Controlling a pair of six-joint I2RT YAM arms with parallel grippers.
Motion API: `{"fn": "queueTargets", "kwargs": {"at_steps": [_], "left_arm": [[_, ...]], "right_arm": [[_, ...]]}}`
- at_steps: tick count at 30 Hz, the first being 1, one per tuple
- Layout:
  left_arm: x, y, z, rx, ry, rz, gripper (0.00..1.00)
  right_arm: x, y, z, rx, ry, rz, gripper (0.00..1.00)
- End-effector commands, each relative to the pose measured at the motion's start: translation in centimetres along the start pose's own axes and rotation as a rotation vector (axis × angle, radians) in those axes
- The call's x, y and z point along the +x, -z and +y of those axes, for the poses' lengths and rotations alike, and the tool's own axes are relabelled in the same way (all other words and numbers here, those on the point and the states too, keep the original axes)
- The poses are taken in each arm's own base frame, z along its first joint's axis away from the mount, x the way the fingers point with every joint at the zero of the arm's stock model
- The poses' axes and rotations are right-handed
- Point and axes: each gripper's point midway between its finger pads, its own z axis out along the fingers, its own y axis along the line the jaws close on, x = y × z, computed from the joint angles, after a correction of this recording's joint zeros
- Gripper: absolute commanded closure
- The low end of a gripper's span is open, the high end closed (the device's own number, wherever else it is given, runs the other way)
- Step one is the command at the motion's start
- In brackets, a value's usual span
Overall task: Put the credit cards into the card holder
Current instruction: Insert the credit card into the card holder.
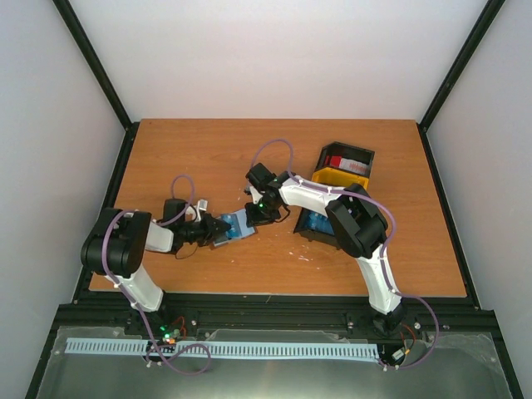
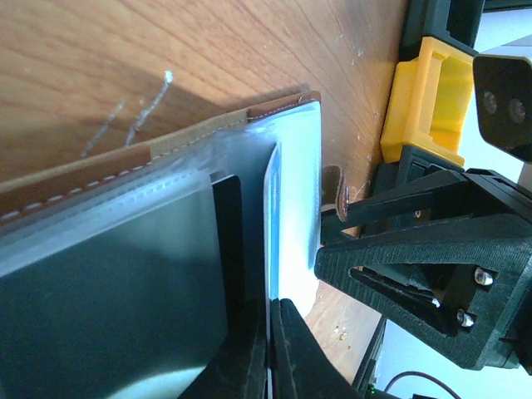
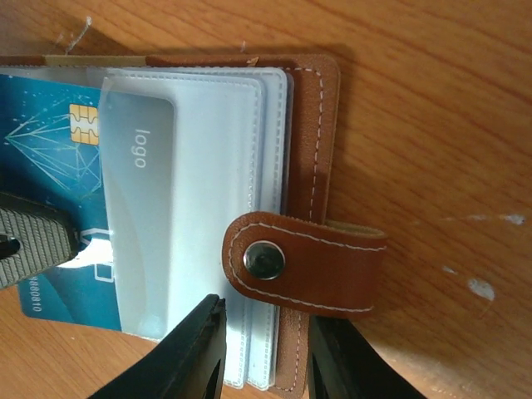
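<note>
The brown card holder lies open on the table, its clear sleeves fanned out and its clasp strap folded over them. A blue credit card with a gold chip sits partly inside one sleeve. My left gripper is shut on that card's outer edge. My right gripper is partly open at the holder's right end, sleeves and leather between its fingers. In the top view both grippers, left and right, meet at the holder in mid-table.
Three small trays stand right of the holder: a black one with red and white cards, a yellow one, and a black one with blue cards under the right arm. Black frame rails edge the table.
</note>
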Motion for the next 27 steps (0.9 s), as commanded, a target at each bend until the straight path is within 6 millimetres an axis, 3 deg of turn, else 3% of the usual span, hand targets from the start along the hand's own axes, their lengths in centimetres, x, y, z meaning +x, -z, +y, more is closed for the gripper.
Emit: {"fn": "queueTargets", "kwargs": {"at_steps": [1,6,10,12,17,23,27], "left_arm": [[0.0,-1.0,0.2,-0.024,-0.014,0.005,0.91],[-0.1,-0.7,0.6,-0.136,-0.012,0.009,0.72],[-0.2,0.2,0.9,-0.248,0.026,0.009,0.46],[0.0,0.5,1.0,-0.283,0.041,0.014,0.38],[0.5,1.8,1.7,-0.392,0.092,0.037,0.28],[0.5,2.3,0.6,-0.408,0.085,0.057,0.19],[0.9,2.1,-0.1,-0.368,0.074,0.09,0.18]], "right_arm": [[1.9,-2.1,-0.8,0.008,-0.034,0.075,0.71],[1.8,-2.0,-0.8,0.008,-0.031,0.07,0.71],[1.5,-2.0,-0.8,0.006,-0.039,0.065,0.71],[1.5,-2.1,-0.8,0.005,-0.04,0.065,0.71],[1.9,-2.4,-0.5,-0.021,-0.042,0.086,0.71],[1.7,-2.6,-0.1,-0.045,-0.031,0.088,0.7],[1.2,-1.9,2.1,-0.167,0.004,0.057,0.68]]}}
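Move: The left hand already pinches the blue card's outer edge, with the card partly in the sleeve. The middle of the card holder's right-hand clear sleeve is about 3 cm to that hand's right, level with it and 1 cm lower. The snap strap is about 6 cm to its right and 1 cm farther out; the blue card bin is roughly 25 cm right, level. From the right hand, the sleeve is about 2 cm left, 1 cm ahead and 1 cm below. Still pinching the blue card's edge, the left hand pushes it barely 1 cm right into the sleeve, and its fingers spread wide to let go. It then lifts about 1.5 cm while swinging forward, and comes back with some 2 cm of travel to the left, rolling about 20 degrees. The half-open right hand stays low at the holder's strap end, then eases about 1.5 cm left. ##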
